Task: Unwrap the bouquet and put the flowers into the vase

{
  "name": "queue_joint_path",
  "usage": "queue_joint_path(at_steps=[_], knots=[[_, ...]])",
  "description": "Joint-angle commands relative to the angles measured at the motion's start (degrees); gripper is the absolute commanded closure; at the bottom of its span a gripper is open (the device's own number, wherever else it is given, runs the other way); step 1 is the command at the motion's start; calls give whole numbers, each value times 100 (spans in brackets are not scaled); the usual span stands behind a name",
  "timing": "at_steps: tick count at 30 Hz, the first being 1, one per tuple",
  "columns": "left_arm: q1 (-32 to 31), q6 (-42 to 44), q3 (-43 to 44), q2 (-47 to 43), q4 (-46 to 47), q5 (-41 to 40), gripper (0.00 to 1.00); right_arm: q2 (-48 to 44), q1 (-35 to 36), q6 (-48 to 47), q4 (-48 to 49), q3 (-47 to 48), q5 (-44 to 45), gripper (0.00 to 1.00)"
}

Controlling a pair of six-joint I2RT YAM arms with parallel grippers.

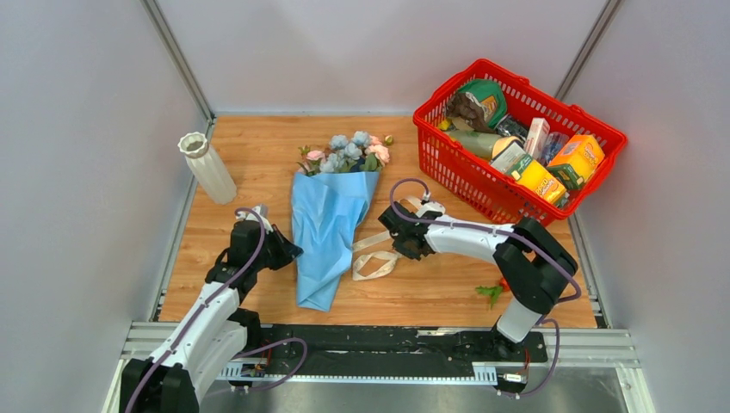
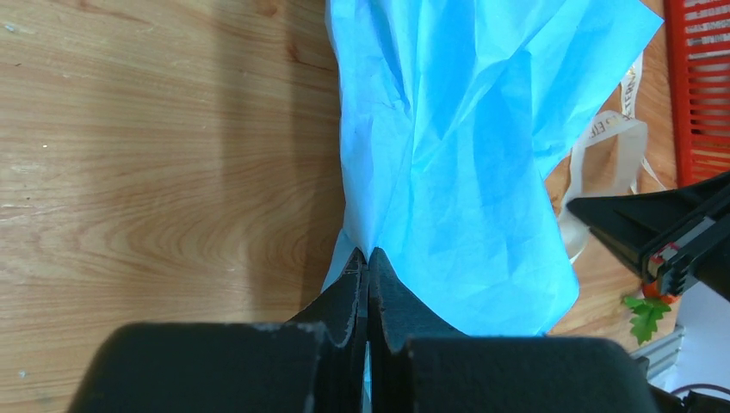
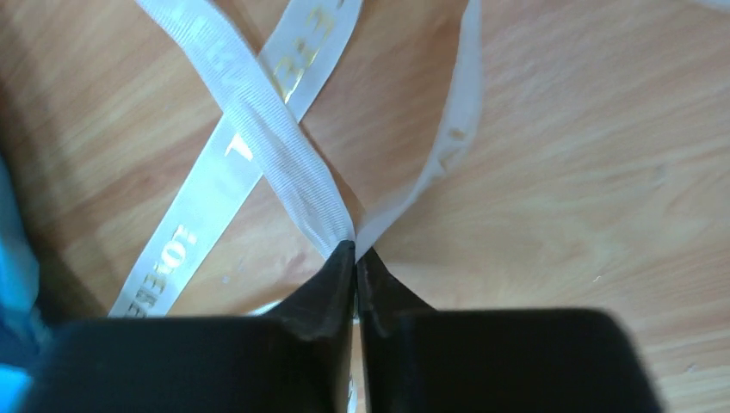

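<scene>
The bouquet's blue paper cone (image 1: 324,232) lies on the wooden table with the flowers (image 1: 349,153), pink and pale blue, poking out of its far end. My left gripper (image 1: 288,251) is shut on the cone's left edge; in the left wrist view the blue paper (image 2: 456,163) runs into the closed left gripper (image 2: 368,255). The cream ribbon (image 1: 375,260) lies loose to the right of the cone. My right gripper (image 1: 398,243) is shut on it, and the ribbon (image 3: 258,146) pinches into the right gripper (image 3: 355,249). The white ribbed vase (image 1: 207,168) stands at the far left.
A red basket (image 1: 456,168) full of groceries stands at the back right. A loose green sprig (image 1: 491,292) lies near the right arm's base. Grey walls close in the table on three sides.
</scene>
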Motion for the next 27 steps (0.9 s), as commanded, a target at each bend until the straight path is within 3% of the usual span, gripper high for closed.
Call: queue_joint_path(at_steps=[1,8,12,17,19,22,25,27], knots=[[15,69,214,-129,-16,-259,100,-176,-396,-302,-212,-156,607,100],[24,157,329,-94,-192,-365,100,-1703,-898,-944,-720,-446,1846,100],[15,34,241,-112,-96,-497,100,-2679,-907,-1075,-967,-622,3014,100],[24,-28,241,-86,-60,-479,100,-3453,-907,-1866,-1047,-333,3667,100],[15,-45,206,-77,-34,-453,100,-3639,-907,-2374,-785,-174,3484,100],[24,-142,127,-33,132,-278,100,-3832,-907,-3534,250,-358,2485,100],[15,-177,22,55,256,-93,100,-3885,-907,-4063,1069,-831,1227,100],[7,-265,-75,116,404,21,100,-3754,-907,-4152,1483,-1104,926,100]])
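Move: The loose ribbon is already between the right hand's nearly shut fingertips, its middle about 3 cm to their left and 1 cm below. Of this hand, the blue wrapping paper's middle is about 16 cm left and 2 cm farther out, the flowers some 13 cm left and 23 cm out, the red basket roughly 25 cm right and 22 cm out. From the left hand, the ribbon lies about 17 cm right, 2 cm out and 3 cm lower. Fingertips of the right hand finish pinching the ribbon shut and drag it off to the right, away from the wrapping paper, then lift it steeply, ending some 18 cm higher and 13 cm to the right after swinging back left about 3 cm; the wrist tips the fingers up about 35 degrees. The left hand stays shut at the paper's left edge, still holding it. ##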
